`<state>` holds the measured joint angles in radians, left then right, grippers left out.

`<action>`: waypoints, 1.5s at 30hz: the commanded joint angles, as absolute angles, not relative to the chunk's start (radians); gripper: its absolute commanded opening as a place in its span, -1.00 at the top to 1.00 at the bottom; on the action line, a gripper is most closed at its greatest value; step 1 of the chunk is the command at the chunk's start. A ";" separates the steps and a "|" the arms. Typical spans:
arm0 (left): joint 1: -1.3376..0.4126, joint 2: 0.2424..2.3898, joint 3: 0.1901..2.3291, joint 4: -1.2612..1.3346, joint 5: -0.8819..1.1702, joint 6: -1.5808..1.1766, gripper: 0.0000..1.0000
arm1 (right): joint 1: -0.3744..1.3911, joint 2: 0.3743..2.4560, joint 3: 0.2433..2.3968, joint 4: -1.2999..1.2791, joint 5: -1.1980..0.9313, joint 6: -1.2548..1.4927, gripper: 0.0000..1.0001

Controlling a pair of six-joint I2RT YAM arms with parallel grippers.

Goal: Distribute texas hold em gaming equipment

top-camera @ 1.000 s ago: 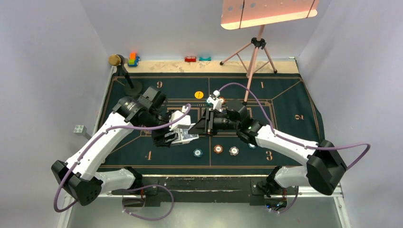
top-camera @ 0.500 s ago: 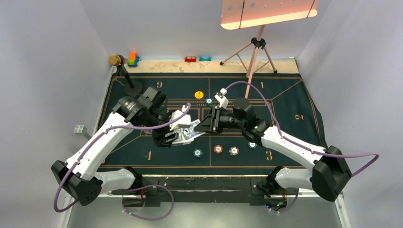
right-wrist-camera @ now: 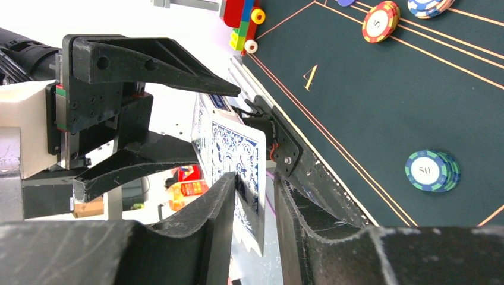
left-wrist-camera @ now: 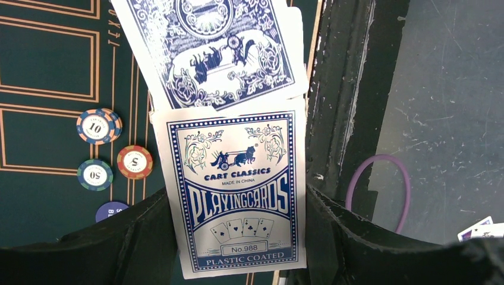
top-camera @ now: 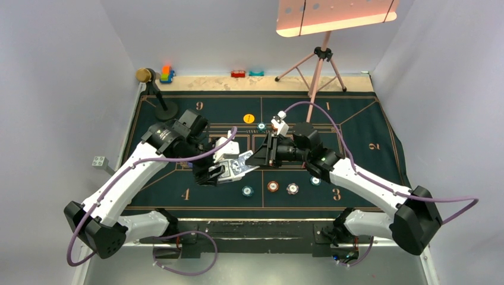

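My left gripper [top-camera: 221,173] [left-wrist-camera: 238,208] is shut on a deck of blue-backed playing cards [top-camera: 233,171] [left-wrist-camera: 238,196], held above the green mat. Several cards stick out of the deck's far end, toward the right arm. My right gripper [top-camera: 264,157] [right-wrist-camera: 254,184] has its jaws on either side of those cards. The cards lie against one finger, and a gap shows on the other side. On the mat lie a teal chip [top-camera: 247,191], an orange chip [top-camera: 273,186], a white chip [top-camera: 292,189] and a yellow button [top-camera: 249,119].
A lamp tripod [top-camera: 318,65] stands at the back right and a microphone stand [top-camera: 160,101] at the back left. Toy blocks [top-camera: 166,74] [top-camera: 238,74] sit along the far edge. A dark-blue button [left-wrist-camera: 110,211] lies beside the chips [left-wrist-camera: 98,126].
The right gripper has drawn back a little to the right. Several cards now fan out from the deck toward it. The left arm has barely shifted.
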<state>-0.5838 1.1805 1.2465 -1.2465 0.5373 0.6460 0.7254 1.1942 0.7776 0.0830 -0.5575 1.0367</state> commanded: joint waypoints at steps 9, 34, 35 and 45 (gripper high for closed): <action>-0.584 1.155 1.249 -1.219 0.583 0.629 0.71 | 0.680 1.113 0.838 0.007 -0.528 0.986 0.71; -0.582 1.082 1.253 -1.289 0.556 0.621 0.97 | 0.564 1.602 1.149 0.164 -0.619 0.913 1.00; -0.581 1.081 1.258 -1.294 0.557 0.620 1.00 | 0.591 1.662 1.198 0.158 -0.618 0.897 1.00; -0.582 1.080 1.293 -1.297 0.566 0.595 1.00 | 0.774 2.156 1.606 0.160 -0.618 0.927 1.00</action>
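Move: Between the right hand's still parted fingers sits the end of the skewed top card; its middle is about 3 cm to the left and 2 cm below. From the left hand, holding the card box, that card lies some 8 cm right, 2 cm ahead and 4 cm up. The Small Blind button is roughly 11 cm ahead of the right hand, 22 cm left and 22 cm below; nearer on the table are the red 5 chips (9 ahead, 15 left) and blue-white 10 chips (13 ahead, 11 left). Pinching the skewed card's end, the right fingers close fully while easing just under 2 cm right, then the hand carries the card up about 10 cm and forward, arcs over and sweeps down and left towards the Small Blind button, the wrist swaying only slightly. The left hand keeps its grip on the box, later drawing back about 2 cm and slightly left and up. ##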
